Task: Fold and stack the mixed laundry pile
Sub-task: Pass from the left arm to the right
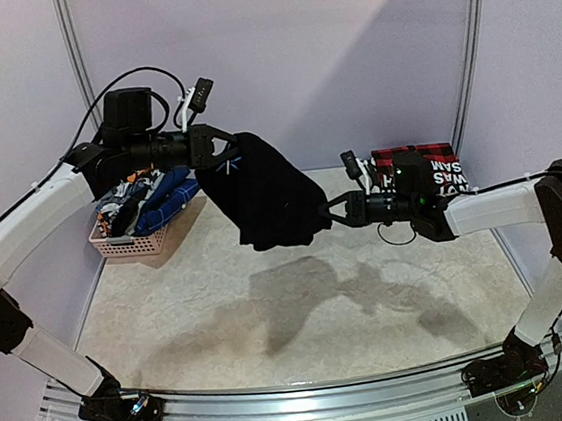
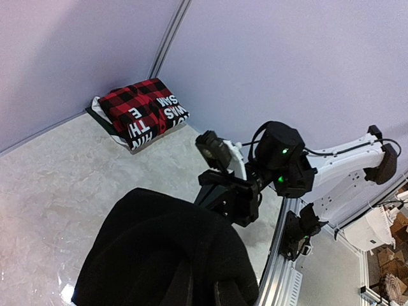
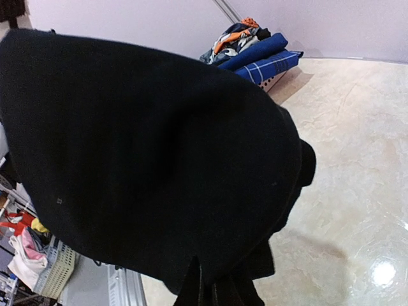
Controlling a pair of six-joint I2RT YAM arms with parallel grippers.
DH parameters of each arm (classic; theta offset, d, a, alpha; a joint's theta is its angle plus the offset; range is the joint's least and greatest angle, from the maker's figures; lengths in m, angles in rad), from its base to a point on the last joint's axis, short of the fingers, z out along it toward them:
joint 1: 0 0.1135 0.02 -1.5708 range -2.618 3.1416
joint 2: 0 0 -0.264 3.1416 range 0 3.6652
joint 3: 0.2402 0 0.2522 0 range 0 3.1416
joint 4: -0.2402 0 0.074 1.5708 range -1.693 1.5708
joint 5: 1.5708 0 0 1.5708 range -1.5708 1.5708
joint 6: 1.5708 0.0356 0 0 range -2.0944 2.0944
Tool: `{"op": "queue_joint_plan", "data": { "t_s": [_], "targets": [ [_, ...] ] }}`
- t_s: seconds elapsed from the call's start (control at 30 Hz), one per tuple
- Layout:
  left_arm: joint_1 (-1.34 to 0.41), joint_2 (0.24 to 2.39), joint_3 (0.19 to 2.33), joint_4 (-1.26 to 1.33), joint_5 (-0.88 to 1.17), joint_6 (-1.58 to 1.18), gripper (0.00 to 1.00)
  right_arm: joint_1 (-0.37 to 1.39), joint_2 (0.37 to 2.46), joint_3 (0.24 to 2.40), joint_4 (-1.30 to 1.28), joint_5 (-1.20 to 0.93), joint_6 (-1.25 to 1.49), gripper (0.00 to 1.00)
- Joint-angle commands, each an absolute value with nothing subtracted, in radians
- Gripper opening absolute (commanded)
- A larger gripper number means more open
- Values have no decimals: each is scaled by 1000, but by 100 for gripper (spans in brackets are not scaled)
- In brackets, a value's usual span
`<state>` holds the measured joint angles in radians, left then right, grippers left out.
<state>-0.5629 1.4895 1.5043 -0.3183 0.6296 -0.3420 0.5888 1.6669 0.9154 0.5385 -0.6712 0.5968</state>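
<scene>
A large black garment (image 1: pixel 265 197) hangs in the air over the table, stretched between both arms. My left gripper (image 1: pixel 222 148) is shut on its upper left corner. My right gripper (image 1: pixel 327 212) is shut on its right edge, lower down. In the left wrist view the black garment (image 2: pixel 166 255) covers my own fingers, and the right gripper (image 2: pixel 223 191) meets its far edge. The right wrist view is mostly filled by the black garment (image 3: pixel 146 146), with dark fingertips (image 3: pixel 197 287) pinching its hem. The rest of the mixed laundry pile (image 1: pixel 149 196), with blue plaid and orange patterned pieces, lies in the basket.
A small pale lattice basket (image 1: pixel 122 245) stands at the back left by the wall. A folded red-and-black plaid piece with white letters (image 1: pixel 427 163) lies at the back right corner. An aluminium rail (image 1: pixel 312 408) runs along the near edge.
</scene>
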Motion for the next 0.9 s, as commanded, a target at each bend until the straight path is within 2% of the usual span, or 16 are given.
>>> {"op": "queue_joint_plan", "data": {
  "t_s": [0.0,0.27,0.37,0.53,0.67,0.77,0.87],
  "targets": [
    [-577,1518,1480,-279,593,-328,0,592,1595,921,473,-663,560,0],
    [-577,1578,1441,-293,521,-326,0,598,1469,997,305,-660,483,0],
    [-578,1597,1424,-315,444,-325,6,602,1427,1035,264,-660,458,0],
    [-578,1623,1398,-341,377,-307,31,608,1385,1120,183,-631,423,0],
    [-585,1620,1367,-336,337,-279,55,616,1379,1219,124,-604,414,0],
    [-597,1611,1356,-339,308,-256,69,626,1389,1298,74,-569,406,0],
    [-610,1588,1340,-350,253,-235,88,642,1401,1378,26,-525,392,0]
  ]
}}
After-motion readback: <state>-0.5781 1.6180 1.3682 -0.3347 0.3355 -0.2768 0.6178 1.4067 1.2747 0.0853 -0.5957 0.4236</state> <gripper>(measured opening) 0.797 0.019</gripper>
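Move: The black garment is stretched between both hands. From the left hand, its middle lies about 9 cm to the right and 11 cm below, level fore-and-aft; from the right hand, it is some 13 cm left and 5 cm higher. The laundry basket sits roughly 18 cm ahead of the left hand, 30 cm left and 30 cm lower. The folded stack is about 25 cm ahead of the right hand, 35 cm right and 17 cm below. The right fingers keep their pinch on the garment's edge and lift it about 18 cm, drifting slightly back as the wrist rolls some 15 degrees. The left hand sinks about 13 cm and goes forward 5, its fingers tipping down and swinging forward; halfway down they start opening, end wide and let go of the garment. ##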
